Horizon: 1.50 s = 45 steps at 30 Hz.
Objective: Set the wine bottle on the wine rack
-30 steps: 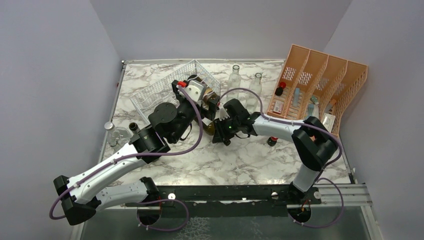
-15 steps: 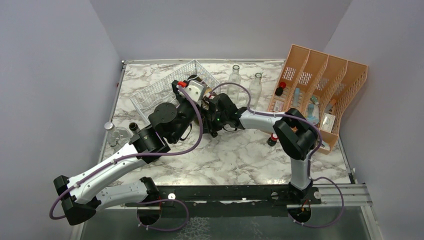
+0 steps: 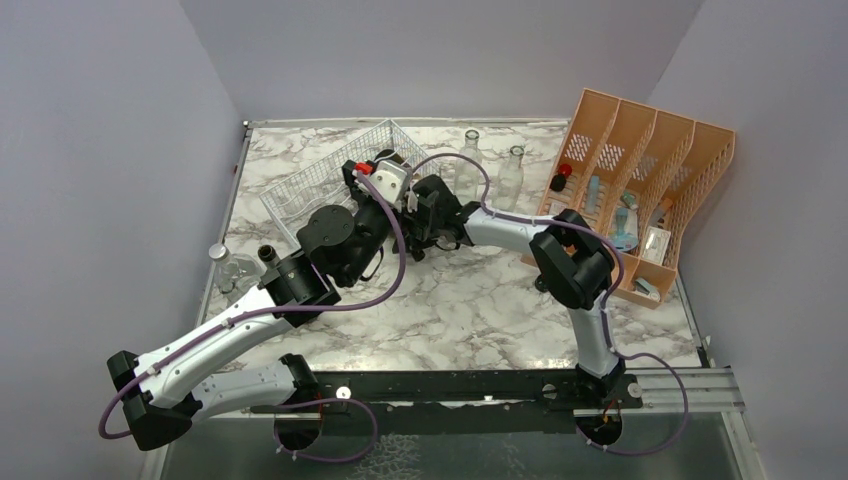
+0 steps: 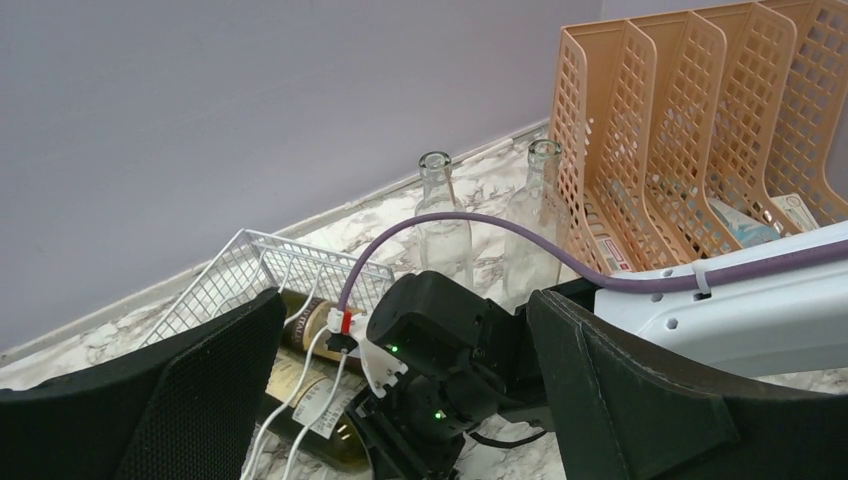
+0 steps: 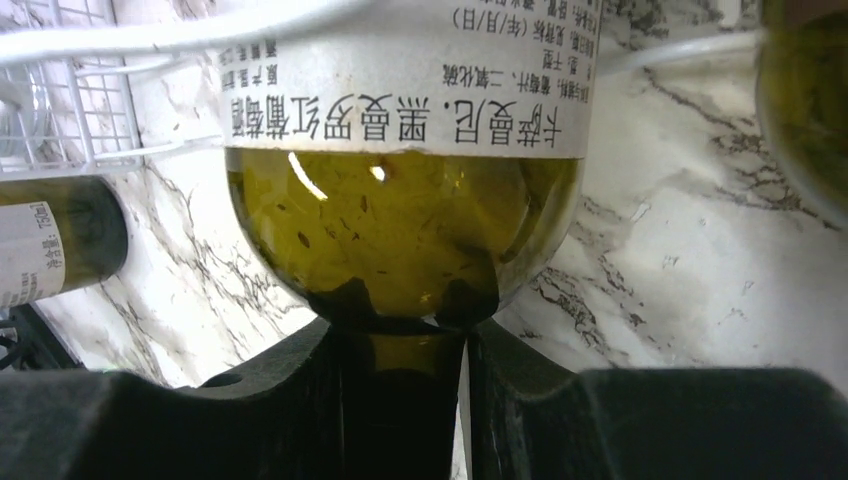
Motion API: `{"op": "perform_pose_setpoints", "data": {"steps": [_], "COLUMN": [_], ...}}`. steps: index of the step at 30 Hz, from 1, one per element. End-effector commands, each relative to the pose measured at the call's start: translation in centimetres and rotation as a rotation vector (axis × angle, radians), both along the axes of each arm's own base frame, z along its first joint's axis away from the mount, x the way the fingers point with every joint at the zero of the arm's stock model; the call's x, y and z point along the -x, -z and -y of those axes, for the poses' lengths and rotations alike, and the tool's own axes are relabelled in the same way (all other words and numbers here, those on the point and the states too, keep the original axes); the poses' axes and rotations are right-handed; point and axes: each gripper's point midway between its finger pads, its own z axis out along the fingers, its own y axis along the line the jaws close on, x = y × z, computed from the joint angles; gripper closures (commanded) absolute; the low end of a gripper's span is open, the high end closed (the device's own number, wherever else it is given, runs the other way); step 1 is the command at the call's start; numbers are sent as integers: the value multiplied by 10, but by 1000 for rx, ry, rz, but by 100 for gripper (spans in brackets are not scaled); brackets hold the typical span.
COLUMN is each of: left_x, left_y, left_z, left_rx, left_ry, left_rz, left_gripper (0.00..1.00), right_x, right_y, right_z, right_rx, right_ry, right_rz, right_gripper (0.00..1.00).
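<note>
The wine bottle (image 5: pixel 400 230), olive-green glass with a white label, lies with its body toward the wine rack (image 3: pixel 320 185). My right gripper (image 5: pixel 400 345) is shut on its neck, low beside the rack's near corner (image 4: pixel 260 265). Rack wires (image 5: pixel 80 120) cross just beyond the bottle's label. From the left wrist the same bottle (image 4: pixel 300 400) lies on the marble below a second, brown-labelled bottle (image 4: pixel 305 320) at the rack. My left gripper (image 4: pixel 405 300) hangs open above the right gripper (image 3: pixel 422 212), holding nothing. The top view hides the bottle under both wrists.
Two empty clear glass bottles (image 3: pixel 470 150) (image 3: pixel 513 165) stand at the back. An orange slotted organizer (image 3: pixel 640 180) fills the back right. A clear glass bottle and a dark bottle's neck are at the left edge. Another green bottle (image 5: pixel 800 100) lies right of the held one.
My right arm has swung left and farther back, carrying the bottle by its neck up to the rack. The left arm has stayed still and open.
</note>
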Motion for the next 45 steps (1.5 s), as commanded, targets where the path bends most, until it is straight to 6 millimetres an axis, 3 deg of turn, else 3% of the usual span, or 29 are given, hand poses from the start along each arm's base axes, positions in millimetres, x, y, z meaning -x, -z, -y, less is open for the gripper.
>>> {"op": "perform_pose_setpoints", "data": {"steps": [1, 14, 18, 25, 28, 35, 41, 45], "left_x": [1, 1, 1, 2, 2, 8, 11, 13], "left_y": [-10, -10, -10, -15, -17, -27, -27, -26], "left_z": [-7, -7, -8, -13, -16, -22, -26, -29], "left_rx": [29, 28, 27, 37, 42, 56, 67, 74], "left_ry": [-22, -24, -26, -40, -47, -42, -38, -38], "left_rz": [24, 23, 23, 28, 30, 42, 49, 45], "left_gripper": [1, 1, 1, 1, 1, 1, 1, 1], "right_x": [-38, -45, -47, -40, -35, -8, 15, 15], "right_y": [-57, -46, -55, -77, -87, -115, -145, -168], "right_z": [-28, -26, -21, -4, 7, 41, 97, 141], "right_rx": [-113, -62, -62, -57, -51, -16, 56, 132], "right_ry": [4, 25, 48, 87, 108, 97, 183, 332], "right_rz": [194, 183, 205, 238, 253, 288, 363, 438], "right_gripper": [59, 56, 55, 38, 36, 36, 36, 36]}}
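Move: The right hand holds the neck of the wine bottle, already lying in the wine rack; the bottle's middle is about 8 cm ahead and 6 cm left, at hand height. The silver-necked bottle lies some 15 cm straight ahead in the rack; the nearer clear bottle stands about 12 cm ahead, 13 cm right. From the high left hand, the held bottle is roughly 15 cm ahead, 4 cm left and 34 cm below. Right hand opens off the neck, edging about 4 cm forward, then climbs away rightward, some 16 cm higher. ##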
